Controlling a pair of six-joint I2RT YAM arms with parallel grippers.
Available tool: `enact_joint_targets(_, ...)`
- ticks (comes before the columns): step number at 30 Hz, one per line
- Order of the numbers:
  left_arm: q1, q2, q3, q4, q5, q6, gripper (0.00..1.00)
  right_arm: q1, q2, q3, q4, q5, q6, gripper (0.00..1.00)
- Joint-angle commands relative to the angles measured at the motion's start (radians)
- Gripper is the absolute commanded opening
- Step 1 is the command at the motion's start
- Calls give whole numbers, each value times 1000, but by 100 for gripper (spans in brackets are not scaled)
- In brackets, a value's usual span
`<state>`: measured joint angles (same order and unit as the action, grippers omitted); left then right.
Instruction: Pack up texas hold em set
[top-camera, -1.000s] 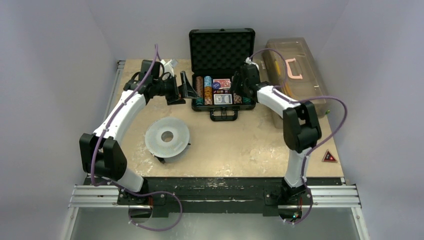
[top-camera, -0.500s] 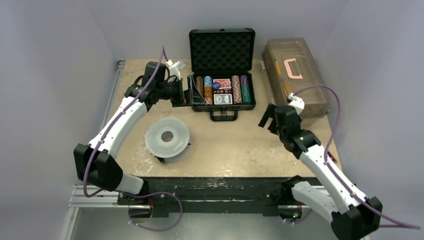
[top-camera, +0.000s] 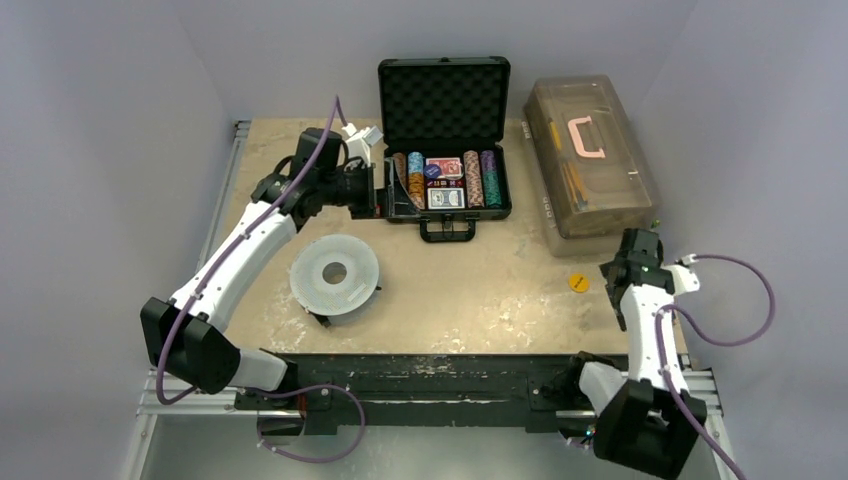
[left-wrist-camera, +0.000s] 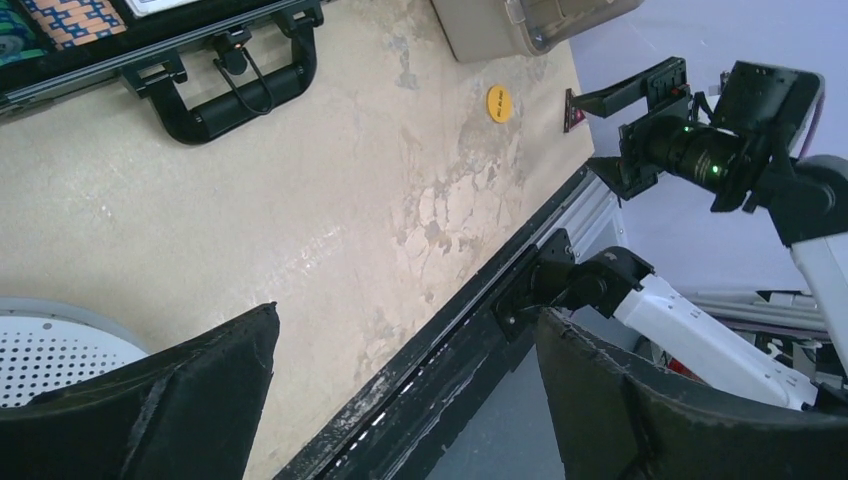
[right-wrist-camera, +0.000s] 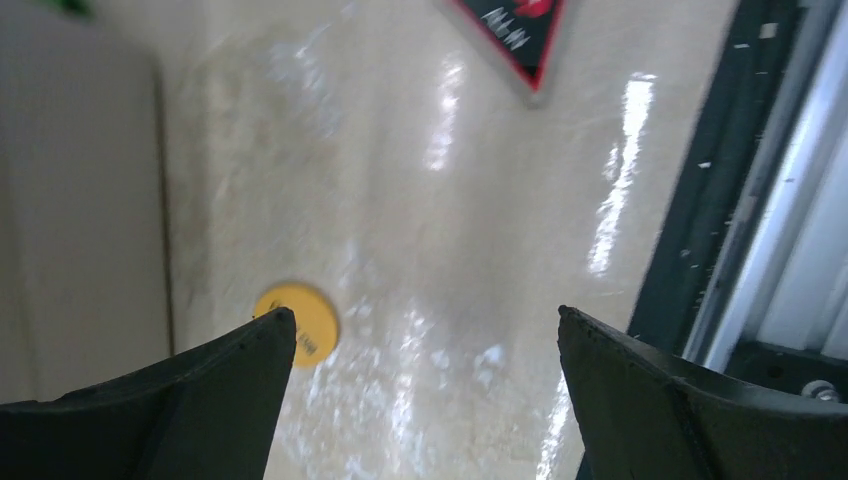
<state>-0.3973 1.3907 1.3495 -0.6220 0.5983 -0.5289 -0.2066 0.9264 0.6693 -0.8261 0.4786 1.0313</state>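
The texas hold em set's black briefcase (top-camera: 384, 140) stands open at the back centre, its foam lid upright. Rows of coloured chips (top-camera: 415, 178) and red and blue card decks (top-camera: 445, 168) lie inside. Its handle (top-camera: 447, 231) (left-wrist-camera: 240, 95) faces the arms. A yellow round button (top-camera: 577, 282) (left-wrist-camera: 499, 101) (right-wrist-camera: 305, 322) lies on the table at the right. My left gripper (top-camera: 385, 185) (left-wrist-camera: 408, 315) is open and empty at the case's left edge. My right gripper (top-camera: 612, 272) (right-wrist-camera: 425, 313) is open and empty just right of the button, its left fingertip overlapping it in the wrist view.
A translucent brown toolbox (top-camera: 590, 165) (left-wrist-camera: 520, 20) with a pink handle lies right of the case. A grey-white perforated disc (top-camera: 334, 274) (left-wrist-camera: 50, 350) sits at the front left. A red triangular sticker (right-wrist-camera: 515, 30) (left-wrist-camera: 575, 110) marks the near right corner by the table's metal edge (top-camera: 430, 365).
The right arm swung back from the case to the near right and its jaws opened wide. The yellow button now shows on the table. The left gripper shifted right, up to the case.
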Motion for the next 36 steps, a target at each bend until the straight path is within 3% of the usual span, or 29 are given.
enact_joint_targets(1, -22, -20, 20, 8, 15, 14, 96, -237, 67, 32, 40, -7, -6, 99)
enact_joint_targets(5, -50, -6, 17, 17, 36, 6, 96, -329, 116, 34, 133, 89, -34, 99)
enact_joint_targets(13, -79, 16, 21, 22, 66, 2, 96, -373, 258, 112, 229, 190, -101, 99)
enact_joint_targets(22, -79, 2, 49, -26, 9, 53, 96, -468, 478, 203, 311, 140, -212, 99)
enact_joint_targets(29, -78, 5, 53, -26, 23, 54, 96, -475, 525, 154, 399, 50, -203, 99)
enact_joint_targets(36, -77, 13, 54, -25, 32, 54, 96, -479, 560, 122, 404, 64, -168, 99)
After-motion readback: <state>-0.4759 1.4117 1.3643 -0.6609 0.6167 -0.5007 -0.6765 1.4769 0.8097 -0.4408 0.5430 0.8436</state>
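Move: The red-and-black ALL IN triangle lies about 17 cm to the right hand's right, only 1 cm nearer the base, and some 8 cm below the open fingers. The yellow button is roughly 6 cm ahead of that hand and 3 cm to its left, also on the table; the clear box's middle is about 32 cm ahead and 4 cm right. From the left hand the triangle is some 60 cm right, 10 cm back and 26 cm lower. Rightward goes the right hand, about 15 cm, to the ALL IN triangle, first slanting back a few centimetres and then easing forward again, with most of its 5 cm descent coming late. Its wrist turns some 20 degrees clockwise early on and tips down slightly; the fingers stay wide open, short of touching. The open left hand drifts a little back and right, clear of the case. ##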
